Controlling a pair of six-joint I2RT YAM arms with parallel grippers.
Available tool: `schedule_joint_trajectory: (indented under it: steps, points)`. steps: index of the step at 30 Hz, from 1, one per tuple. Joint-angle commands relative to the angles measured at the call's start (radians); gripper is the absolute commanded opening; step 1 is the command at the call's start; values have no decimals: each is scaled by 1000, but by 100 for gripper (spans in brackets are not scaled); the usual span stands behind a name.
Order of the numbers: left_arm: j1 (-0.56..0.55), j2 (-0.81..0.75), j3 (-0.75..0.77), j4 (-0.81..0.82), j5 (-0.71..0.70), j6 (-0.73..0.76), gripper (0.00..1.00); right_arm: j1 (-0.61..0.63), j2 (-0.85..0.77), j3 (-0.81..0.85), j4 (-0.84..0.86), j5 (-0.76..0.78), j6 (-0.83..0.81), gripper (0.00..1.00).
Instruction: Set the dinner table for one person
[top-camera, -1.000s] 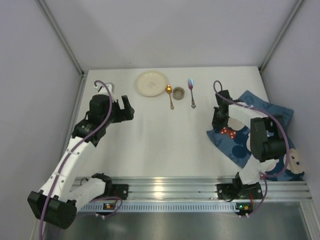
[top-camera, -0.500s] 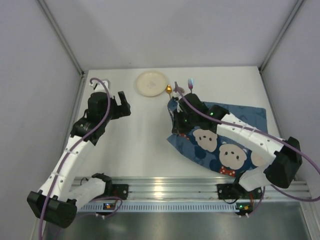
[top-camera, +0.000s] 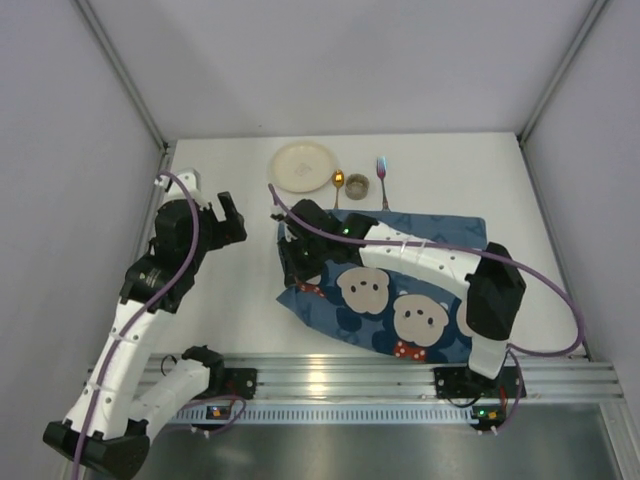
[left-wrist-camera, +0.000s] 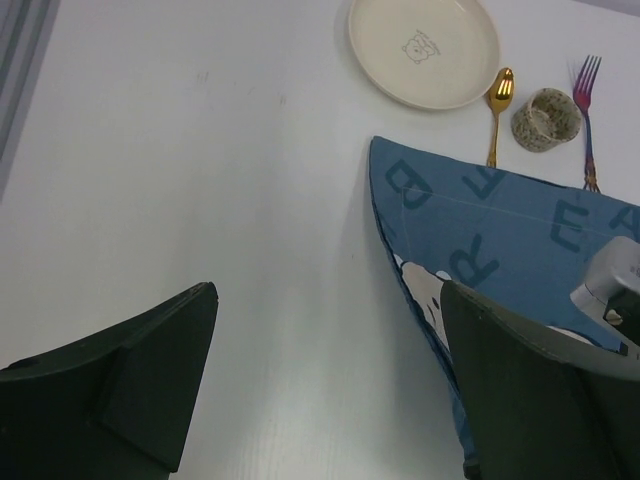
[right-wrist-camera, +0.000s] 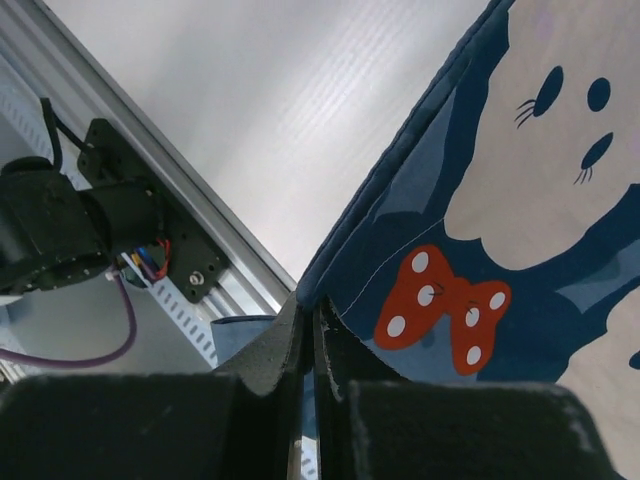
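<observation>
The white dinner table (top-camera: 250, 300) carries a navy placemat (top-camera: 420, 265) with cartoon mouse faces, spread across its middle and right. My right gripper (top-camera: 297, 270) is shut on the placemat's left corner (right-wrist-camera: 330, 290), reaching far left. My left gripper (top-camera: 232, 222) is open and empty above bare table left of the placemat (left-wrist-camera: 480, 230). At the back lie a cream plate (top-camera: 302, 165), a gold spoon (top-camera: 338, 183), a small cup (top-camera: 357, 186) and a fork (top-camera: 382, 175). They also show in the left wrist view: the plate (left-wrist-camera: 423, 50), spoon (left-wrist-camera: 498, 105), cup (left-wrist-camera: 547, 119) and fork (left-wrist-camera: 585, 100).
Grey walls enclose the table on three sides. An aluminium rail (top-camera: 340, 380) with the arm bases runs along the near edge. The placemat's back edge covers the lower ends of the spoon and fork.
My right gripper has dragged the placemat from the right side leftward across the table, partly unfolding it. My left arm has drawn back to the left.
</observation>
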Motion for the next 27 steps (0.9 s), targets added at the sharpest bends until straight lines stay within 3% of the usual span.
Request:
schedule_joint_trajectory:
  steps: [1,5,7,8,9,11,12,14,18,22,23,24,27]
  points:
    - [-2,-40,36,-58,-46,7,98,16,45,116,69,-46,12,0]
    - [-2,-70,33,-81,-74,7,98,36,76,151,68,-70,7,0]
    - [-2,-94,20,-67,-72,14,98,53,70,147,66,-82,6,7]
    - [-2,-105,0,-54,-69,21,99,59,65,142,63,-82,4,18]
    - [-2,-125,-14,-31,-64,24,98,66,57,136,60,-79,1,49]
    - [-2,-143,-60,44,-35,21,98,73,28,127,46,-58,-8,74]
    - [-2,-149,-72,66,-22,21,98,73,14,124,27,-18,-11,99]
    - [-2,-137,-85,114,32,14,99,67,-30,124,2,17,-27,100]
    - [-2,-49,-88,202,-29,-85,98,17,-113,118,-40,62,-54,100]
    - [-2,1,-95,273,60,-178,98,-133,-197,73,-58,79,-70,100]
    - [-2,2,-181,421,96,-164,98,-170,-202,69,-72,77,-68,100]
    - [0,33,-203,449,159,-169,98,-204,-202,69,-82,76,-68,100]
    - [-6,203,-140,389,234,-175,97,-359,-175,105,-132,80,-83,100]
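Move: Just left of the right hand, which still pinches the placemat's left edge, is the bare table where that edge is to lie: about 9 cm left, 3 cm back and 14 cm down. Beyond the mat, at a similar drop, the spoon stands some 28 cm ahead and 12 cm right, the cup 30 cm ahead and 16 cm right, the plate 35 cm ahead and 3 cm right. From the left hand that bare spot is roughly 13 cm back, 2 cm right and 26 cm down. Drawing the pinched edge a last 3 cm left and about 2 cm back, the right hand opens wide and lets go of the cloth above the table, then swings up, forward and right, some 10 cm each way, towards the spoon and cup, turning clockwise. The open left hand eases back and left, then comes forward, right and finally down about 5 cm. ##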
